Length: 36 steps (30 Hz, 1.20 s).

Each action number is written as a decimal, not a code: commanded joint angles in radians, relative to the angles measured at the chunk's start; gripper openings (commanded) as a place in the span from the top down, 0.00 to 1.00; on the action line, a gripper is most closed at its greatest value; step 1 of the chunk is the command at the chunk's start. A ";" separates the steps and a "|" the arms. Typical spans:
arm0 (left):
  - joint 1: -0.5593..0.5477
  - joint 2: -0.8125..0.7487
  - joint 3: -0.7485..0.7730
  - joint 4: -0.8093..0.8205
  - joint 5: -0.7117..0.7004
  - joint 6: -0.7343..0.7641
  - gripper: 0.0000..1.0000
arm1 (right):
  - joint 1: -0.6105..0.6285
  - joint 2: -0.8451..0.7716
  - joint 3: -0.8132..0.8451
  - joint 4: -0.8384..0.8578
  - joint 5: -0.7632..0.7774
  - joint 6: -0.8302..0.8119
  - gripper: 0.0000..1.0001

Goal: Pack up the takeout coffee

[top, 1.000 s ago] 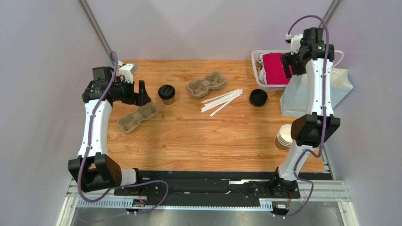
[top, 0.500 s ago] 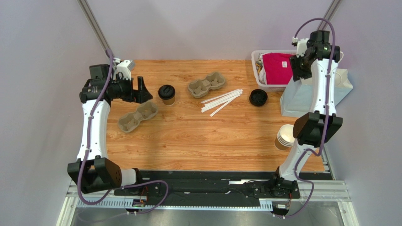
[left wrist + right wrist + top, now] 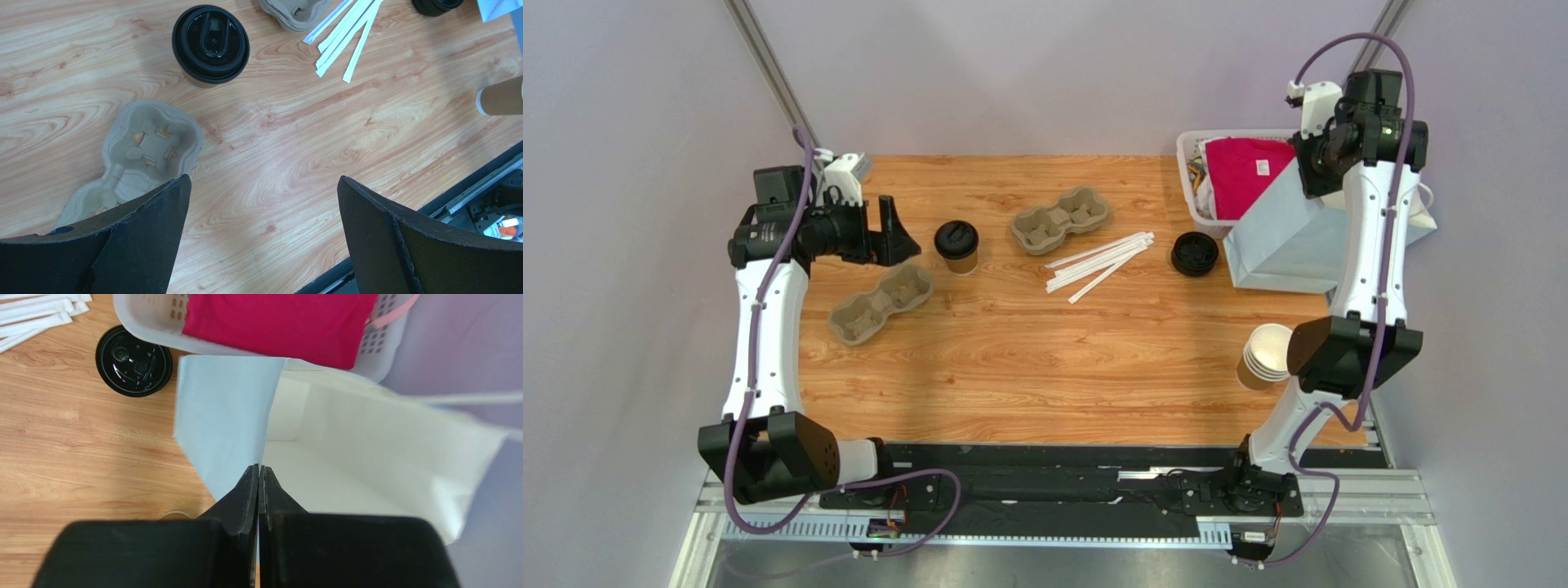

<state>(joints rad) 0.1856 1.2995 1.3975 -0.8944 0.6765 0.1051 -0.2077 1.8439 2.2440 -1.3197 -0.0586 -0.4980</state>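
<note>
The takeout coffee, a brown paper cup with a black lid, stands upright on the wooden table, left of centre. My left gripper hovers just left of it, open wide with nothing between its fingers. At the far right my right gripper is shut on the top edge of a light blue paper bag. In the right wrist view the jaws pinch one thin wall of the bag, and the bag's mouth gapes to the right of that wall.
A pulp cup carrier lies below my left gripper, and a second carrier lies past the coffee. White straws and a loose black lid lie mid-table. A white basket holds red cloth. Stacked lidless cups stand near the right arm.
My right gripper has shut on the bag's edge and moved right and away, pulling the bag up so it spreads leftward. The left arm has barely shifted.
</note>
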 commanded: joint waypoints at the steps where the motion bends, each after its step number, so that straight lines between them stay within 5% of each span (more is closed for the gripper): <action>1: 0.008 -0.003 0.060 0.017 0.011 -0.024 0.02 | 0.085 -0.187 0.085 0.105 -0.018 -0.114 1.00; 19: 0.008 -0.011 0.097 -0.040 -0.041 -0.007 0.02 | 0.936 -0.495 -0.234 0.102 0.111 -0.214 1.00; 24: 0.009 -0.009 0.100 -0.054 -0.037 -0.013 0.01 | 1.094 -0.503 -0.462 0.117 0.149 -0.157 1.00; 32: 0.009 -0.019 0.100 -0.061 -0.052 -0.012 0.01 | 1.292 -0.483 -0.607 0.103 0.154 -0.116 1.00; 35: 0.008 -0.032 0.087 -0.061 -0.055 -0.002 0.01 | 1.324 -0.495 -0.591 0.079 0.134 -0.106 0.64; 36: 0.008 -0.034 0.077 -0.060 -0.057 -0.005 0.01 | 1.326 -0.494 -0.568 0.076 0.128 -0.090 0.39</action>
<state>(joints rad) 0.1860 1.2995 1.4635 -0.9535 0.6212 0.0925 1.0962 1.3781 1.6299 -1.2369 0.0765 -0.6308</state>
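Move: The paper bag, already pinched by its rim and hanging just clear of the table, is bound for the open table on the near side of the straws, about 23 cm back, 34 cm left and 29 cm below the right hand. The straws lie about 32 cm left and 3 cm ahead, the loose black lid about 13 cm left and 4 cm ahead, the cup stack about 20 cm back and 3 cm left. From the left hand, that open spot is roughly 13 cm back and 27 cm right. The bag is swung by the right hand in a high arc, left and back, rising some 17 cm before coming down about 20 cm onto the open table. On the way the wrist turns it roughly 75 degrees counter-clockwise. The fingers stay shut on the rim until the descent eases out, then begin to open around it. ##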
